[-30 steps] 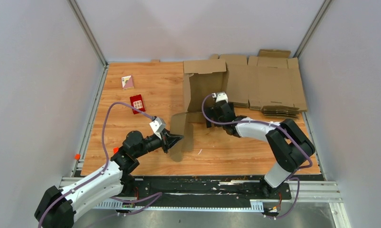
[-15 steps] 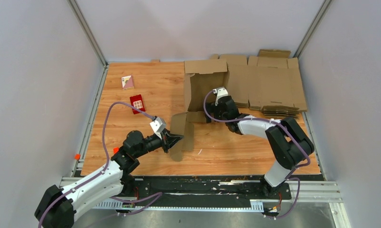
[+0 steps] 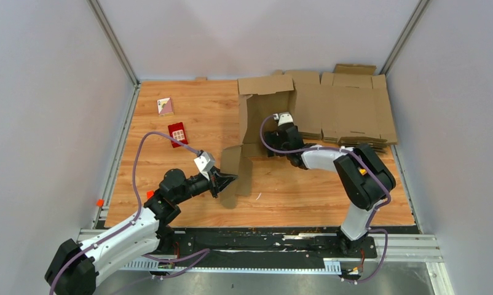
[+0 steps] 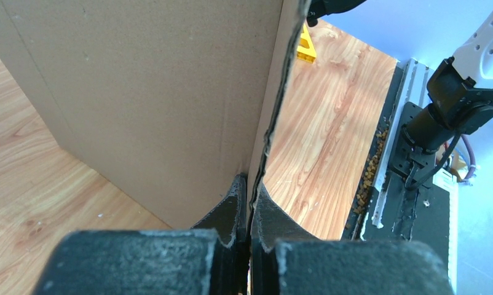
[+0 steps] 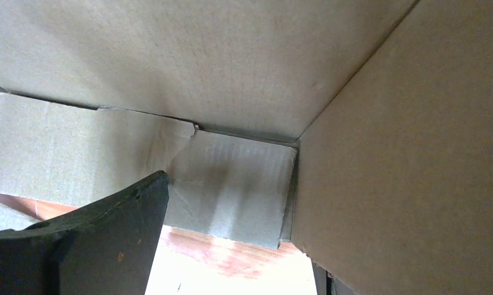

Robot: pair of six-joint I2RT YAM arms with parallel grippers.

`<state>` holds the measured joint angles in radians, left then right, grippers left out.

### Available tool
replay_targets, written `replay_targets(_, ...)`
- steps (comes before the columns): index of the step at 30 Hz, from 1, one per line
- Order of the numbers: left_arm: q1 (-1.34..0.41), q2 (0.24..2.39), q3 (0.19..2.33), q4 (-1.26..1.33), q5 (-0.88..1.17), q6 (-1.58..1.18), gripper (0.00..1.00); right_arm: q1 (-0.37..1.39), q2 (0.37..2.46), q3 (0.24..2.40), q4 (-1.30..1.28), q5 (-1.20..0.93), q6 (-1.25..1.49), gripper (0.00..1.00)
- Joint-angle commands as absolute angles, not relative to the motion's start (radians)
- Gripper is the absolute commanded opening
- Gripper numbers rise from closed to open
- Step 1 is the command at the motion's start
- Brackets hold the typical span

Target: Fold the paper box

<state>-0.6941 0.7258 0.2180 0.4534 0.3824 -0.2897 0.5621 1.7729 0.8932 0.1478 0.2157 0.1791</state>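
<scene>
The paper box [image 3: 258, 110] is plain brown cardboard, half raised at the middle back of the table, with walls standing and a long flap [image 3: 232, 165] reaching toward me. My left gripper [image 3: 224, 179] is shut on that flap's near edge; in the left wrist view the fingers [image 4: 235, 206] pinch the sheet [image 4: 158, 92] edge-on. My right gripper [image 3: 278, 136] is inside the box against its right wall. In the right wrist view one black finger [image 5: 102, 239] shows with a wide gap beside it. A cardboard wall [image 5: 416, 160] hides the other finger.
A pile of flat cardboard sheets [image 3: 348, 107] lies at the back right, just behind the right arm. A small red box [image 3: 178, 133] and a small pink and white card [image 3: 165, 106] lie at the back left. Grey walls enclose the table on three sides.
The right gripper has moved slightly back, deeper into the box along its right wall, and the box's top panel has shifted slightly. The left gripper still holds the flap in the same place.
</scene>
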Motion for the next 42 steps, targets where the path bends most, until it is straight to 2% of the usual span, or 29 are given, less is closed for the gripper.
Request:
replay_targets(1, -0.698, 0.742, 0.222, 0.364, 0.391, -0.303, 0.00, 0.557, 1.815, 0.928, 0.083, 0.278, 0.211, 0.76)
replay_targets(5, -0.698, 0.747, 0.217, 0.375, 0.393, -0.304, 0.00, 0.572, 1.831, 0.933, 0.070, 0.277, 0.221, 0.76)
replay_targets(13, -0.699, 0.732, 0.207, 0.375, 0.384, -0.299, 0.00, 0.600, 1.870, 0.963, -0.056, 0.438, 0.274, 0.87)
replay_targets(18, -0.698, 0.699, 0.203, 0.359, 0.370, -0.293, 0.00, 0.600, 1.807, 0.936, -0.055, 0.433, 0.284, 0.93)
replay_targets(25, -0.698, 0.667, 0.198, 0.337, 0.347, -0.283, 0.00, 0.601, 1.622, 0.870, 0.005, 0.353, 0.264, 0.94)
replay_targets(33, -0.698, 0.672, 0.198, 0.339, 0.351, -0.281, 0.00, 0.600, 1.539, 0.839, -0.022, 0.316, 0.267, 0.97)
replay_targets(36, -0.698, 0.676, 0.198, 0.348, 0.357, -0.281, 0.00, 0.590, 1.557, 0.849, -0.009, 0.331, 0.265, 1.00)
replay_targets(42, -0.698, 0.679, 0.196, 0.352, 0.362, -0.283, 0.00, 0.554, 1.687, 0.920, 0.067, 0.310, 0.273, 0.99)
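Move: The box's right wall stands about 3 cm right of the open right gripper and some 5 cm ahead, its middle about 5 cm up; the box's bottom flap lies 5 cm ahead and 3 cm left, about level. The cardboard stack is some 18 cm right and 9 cm ahead, about level. From the left hand, which already pinches the box's near-left panel by its edge, that right wall lies about 24 cm ahead and 17 cm right, 8 cm lower. Right gripper, opening wider astride the right wall, rises about 3 cm, backing and shifting right; left keeps pinching. ##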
